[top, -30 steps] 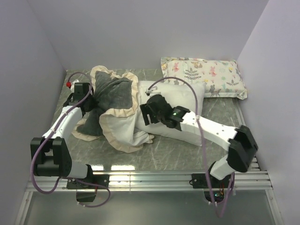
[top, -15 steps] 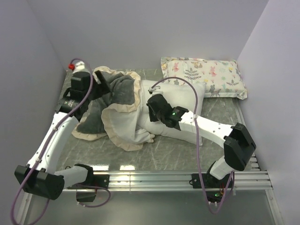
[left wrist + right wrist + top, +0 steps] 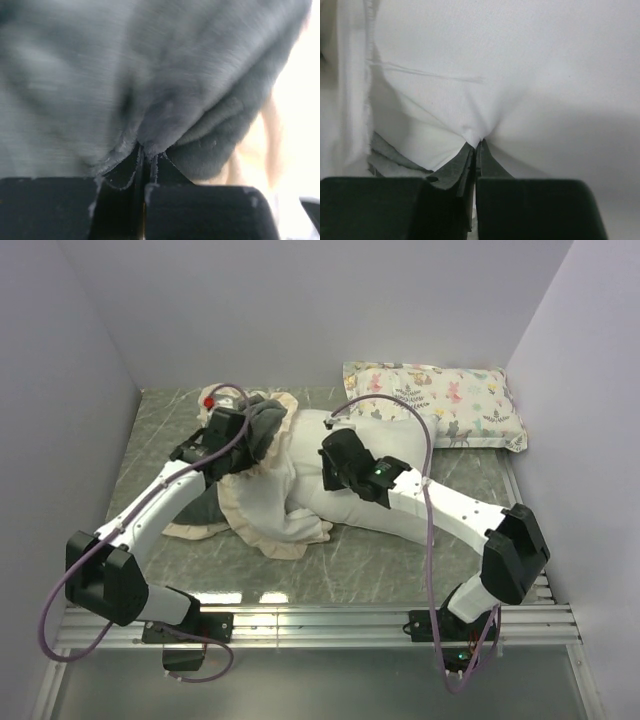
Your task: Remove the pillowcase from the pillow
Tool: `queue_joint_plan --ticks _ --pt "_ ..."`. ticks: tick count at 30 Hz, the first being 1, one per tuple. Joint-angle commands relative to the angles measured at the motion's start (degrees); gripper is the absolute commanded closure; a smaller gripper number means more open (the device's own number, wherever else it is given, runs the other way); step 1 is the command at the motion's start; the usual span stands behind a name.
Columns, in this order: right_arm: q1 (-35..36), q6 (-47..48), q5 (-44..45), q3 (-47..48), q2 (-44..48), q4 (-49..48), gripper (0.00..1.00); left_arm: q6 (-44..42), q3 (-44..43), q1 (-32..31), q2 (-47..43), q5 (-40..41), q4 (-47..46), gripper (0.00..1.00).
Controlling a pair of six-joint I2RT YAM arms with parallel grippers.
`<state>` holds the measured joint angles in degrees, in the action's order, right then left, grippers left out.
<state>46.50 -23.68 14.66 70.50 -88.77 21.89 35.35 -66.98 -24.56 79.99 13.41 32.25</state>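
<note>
The pillowcase [image 3: 270, 502], dark grey plush outside and cream-white inside with cream ruffled edging, lies bunched at the table's middle left. My left gripper [image 3: 243, 435] is shut on a fold of its grey plush, which fills the left wrist view [image 3: 150, 75] above the closed fingertips [image 3: 148, 157]. The white pillow [image 3: 397, 447] lies to the right, partly under my right arm. My right gripper [image 3: 328, 468] is shut on a pinch of the pillow's white fabric [image 3: 485, 90] at its left end, seen at the closed gripper tips [image 3: 477, 145].
A small pastel animal-print pillow [image 3: 435, 402] lies at the back right against the wall. Purple-grey walls close in the left, back and right sides. A metal rail [image 3: 320, 618] runs along the near edge. A cable [image 3: 428, 530] loops over the right arm.
My left gripper has swung from the far left toward the centre with the grey plush in it, folding the pillowcase over toward the pillow. The right gripper has stayed at the pillow's left end.
</note>
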Motion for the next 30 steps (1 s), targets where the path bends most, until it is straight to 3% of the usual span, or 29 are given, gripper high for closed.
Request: queue_joint_plan --ticks 1,5,9,14,17,19,21,22,23,25,26,30 --pt "-4.21 0.04 3.19 1.13 4.48 3.95 1.00 1.21 -2.02 9.48 -3.33 9.09 4.41 0.99" --pt "-7.81 0.83 3.27 -0.36 11.05 5.88 1.00 2.09 -1.92 19.09 -5.89 9.79 2.91 1.00" --pt "-11.59 2.84 4.85 1.04 16.78 10.09 1.00 0.95 -2.63 21.74 -5.37 13.39 2.99 0.99" --pt "-15.03 4.17 5.73 2.98 20.39 13.26 1.00 2.17 -1.14 26.66 -4.84 12.34 1.76 1.00" --pt "-16.09 4.61 3.20 2.10 20.39 11.69 1.00 1.30 -0.34 29.04 -4.49 3.94 -0.25 0.99" --pt "-15.31 4.08 -0.15 1.31 19.34 11.07 1.00 -0.10 -0.43 28.25 -4.92 -6.60 -1.92 0.99" --pt "-14.25 3.47 -0.94 0.43 18.02 9.93 1.00 -1.86 -0.60 26.06 -6.50 -10.67 -4.04 0.76" --pt "-13.81 3.38 -1.29 0.34 17.50 9.23 1.00 -2.39 -1.30 22.74 -7.03 -9.99 -3.51 0.65" --pt "-13.81 3.38 -1.30 0.51 16.36 9.22 1.00 -3.09 -2.01 21.14 -7.65 -9.20 -2.81 0.45" --pt "-13.81 3.55 -1.21 0.78 14.69 9.05 1.00 -4.41 -3.94 16.41 -9.83 -7.71 -0.62 0.29" --pt "-13.72 3.64 -0.95 0.87 14.33 8.96 1.00 -4.76 -4.38 14.73 -10.72 -6.74 0.17 0.12" --pt "-13.81 4.17 -0.77 2.01 12.14 8.43 1.00 -3.54 -2.72 4.54 -17.38 0.02 4.91 0.11"
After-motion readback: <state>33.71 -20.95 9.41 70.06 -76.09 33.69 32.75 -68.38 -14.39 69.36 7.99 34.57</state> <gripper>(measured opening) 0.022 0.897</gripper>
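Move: Shut on the grey bunch of the pillowcase, the left hand has the white pillow's middle about 26 cm to its right, roughly level fore and aft and some 7 cm lower; the case's loose lower ruffle lies about 9 cm right and 12 cm back. The right hand already pinches the white pillow, whose middle is about 8 cm right, 2 cm ahead and 6 cm below. From that hand the printed pillow sits some 20 cm ahead and 26 cm right. Pulling the two apart, the left hand drags its pinch of pillowcase about 14 cm left, turning some 20 degrees counter-clockwise, while the right keeps hold of the pillow and hauls it nearly 10 cm right, rising 8 cm before sinking about 4. Late on, the left opens wide, lets go of the case and swings back right and up over it. ##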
